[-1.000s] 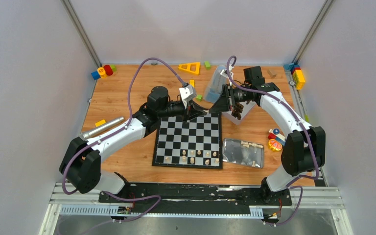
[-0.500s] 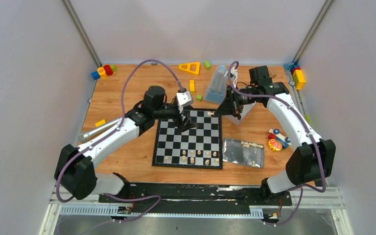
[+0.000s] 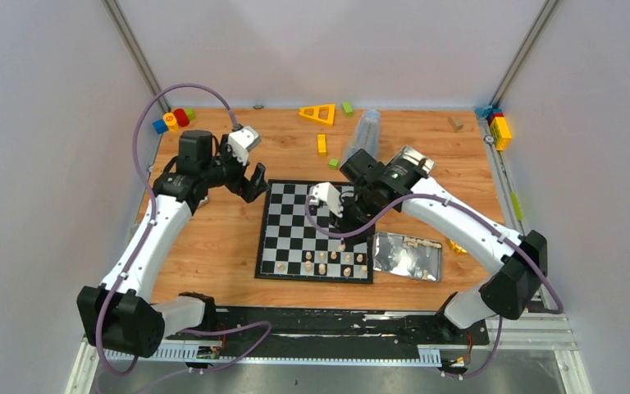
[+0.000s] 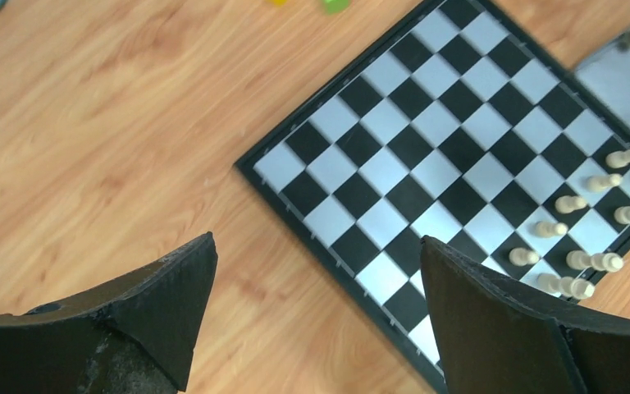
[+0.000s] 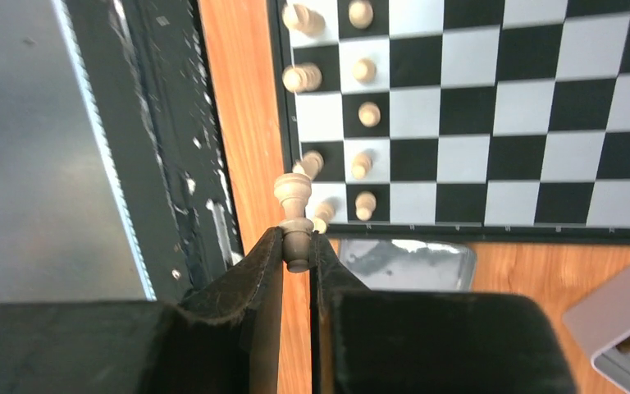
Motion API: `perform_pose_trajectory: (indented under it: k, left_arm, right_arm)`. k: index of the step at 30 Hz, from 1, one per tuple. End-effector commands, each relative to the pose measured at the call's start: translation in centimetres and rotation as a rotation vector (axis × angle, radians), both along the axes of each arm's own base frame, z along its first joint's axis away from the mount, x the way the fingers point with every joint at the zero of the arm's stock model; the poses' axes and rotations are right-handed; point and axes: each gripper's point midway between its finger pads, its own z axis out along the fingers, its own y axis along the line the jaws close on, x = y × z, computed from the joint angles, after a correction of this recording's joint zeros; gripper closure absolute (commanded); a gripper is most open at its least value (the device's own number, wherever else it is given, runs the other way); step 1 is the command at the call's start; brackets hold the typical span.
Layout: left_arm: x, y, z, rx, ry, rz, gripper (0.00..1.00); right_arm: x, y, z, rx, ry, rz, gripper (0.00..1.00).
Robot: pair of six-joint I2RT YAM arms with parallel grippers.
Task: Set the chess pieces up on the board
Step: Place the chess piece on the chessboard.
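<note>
The board (image 3: 291,230) lies flat in the middle of the table. Several pale chess pieces (image 3: 321,263) stand in its two nearest rows, and they also show in the left wrist view (image 4: 574,203). My right gripper (image 3: 340,238) hangs over the board's near right part. In the right wrist view this gripper (image 5: 297,242) is shut on one cream chess piece (image 5: 293,197), whose top sticks out past the fingertips. My left gripper (image 3: 250,182) is open and empty beside the board's far left corner, over bare wood (image 4: 316,246).
A shiny tin lid (image 3: 408,255) holding loose chessmen (image 3: 414,243) lies right of the board. A yellow triangle (image 3: 318,113), a clear blue container (image 3: 362,135) and small blocks (image 3: 172,121) lie along the back. More blocks (image 3: 499,127) are at the far right.
My left gripper has opened and swung left off the board's far edge. My right arm has come from the back of the table down over the board's near right part.
</note>
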Motion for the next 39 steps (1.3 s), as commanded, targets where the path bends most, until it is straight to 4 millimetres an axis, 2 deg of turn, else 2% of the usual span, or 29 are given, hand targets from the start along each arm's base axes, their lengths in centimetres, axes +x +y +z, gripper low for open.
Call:
perform_pose_trajectory:
  k: [1, 6, 12, 22, 29, 39]
  left_arm:
    - [-0.6, 4.1, 1.3, 0.052, -0.001, 0.145, 0.0]
    - [-0.4, 6.2, 1.6, 0.059, -0.019, 0.239, 0.0]
    - [-0.3, 7.3, 1.6, 0.056, -0.029, 0.29, 0.0]
    - [-0.3, 9.0, 2.1, 0.057, -0.047, 0.36, 0.0]
    - [-0.8, 9.7, 2.6, 0.052, -0.075, 0.382, 0.0]
    - [-0.8, 9.8, 2.7, 0.049, -0.082, 0.382, 0.0]
  right_arm:
    - [1.1, -2.7, -2.1, -0.273, -0.115, 0.023, 1.0]
    - [-0.4, -2.8, -3.9, -0.4, -0.101, 0.074, 1.0]
    - [-1.0, -0.6, -3.9, -0.402, -0.124, 0.121, 1.0]
    - [-0.9, 1.1, -7.0, -0.527, -0.179, 0.19, 1.0]
    - [-1.2, 2.5, -8.4, -0.552, -0.177, 0.227, 1.0]
    - [-1.4, 3.1, -10.0, -0.578, -0.176, 0.254, 1.0]
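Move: The right hand holds a pale chess piece above the near edge of the board. The empty back-row square it is bound for lies about 2 cm back, 2 cm left and some 14 cm down. A back-row piece stands about 3 cm to the left of that square and another 3 cm to its right; a front-row pawn stands 3 cm farther out. From the open left hand, the square lies some 17 cm back, 18 cm right and 18 cm below. Keeping its pinch on the pale piece, the right hand sinks about 10 cm towards the gap in the near row, drifting slightly back. It first veers some 2 cm right, then returns left, while the wrist swings its leftward-slanting fingers about 35 degrees to point straight down. The empty left hand, fingers still wide, withdraws about 10 cm left, away from the board, turning counter-clockwise. ##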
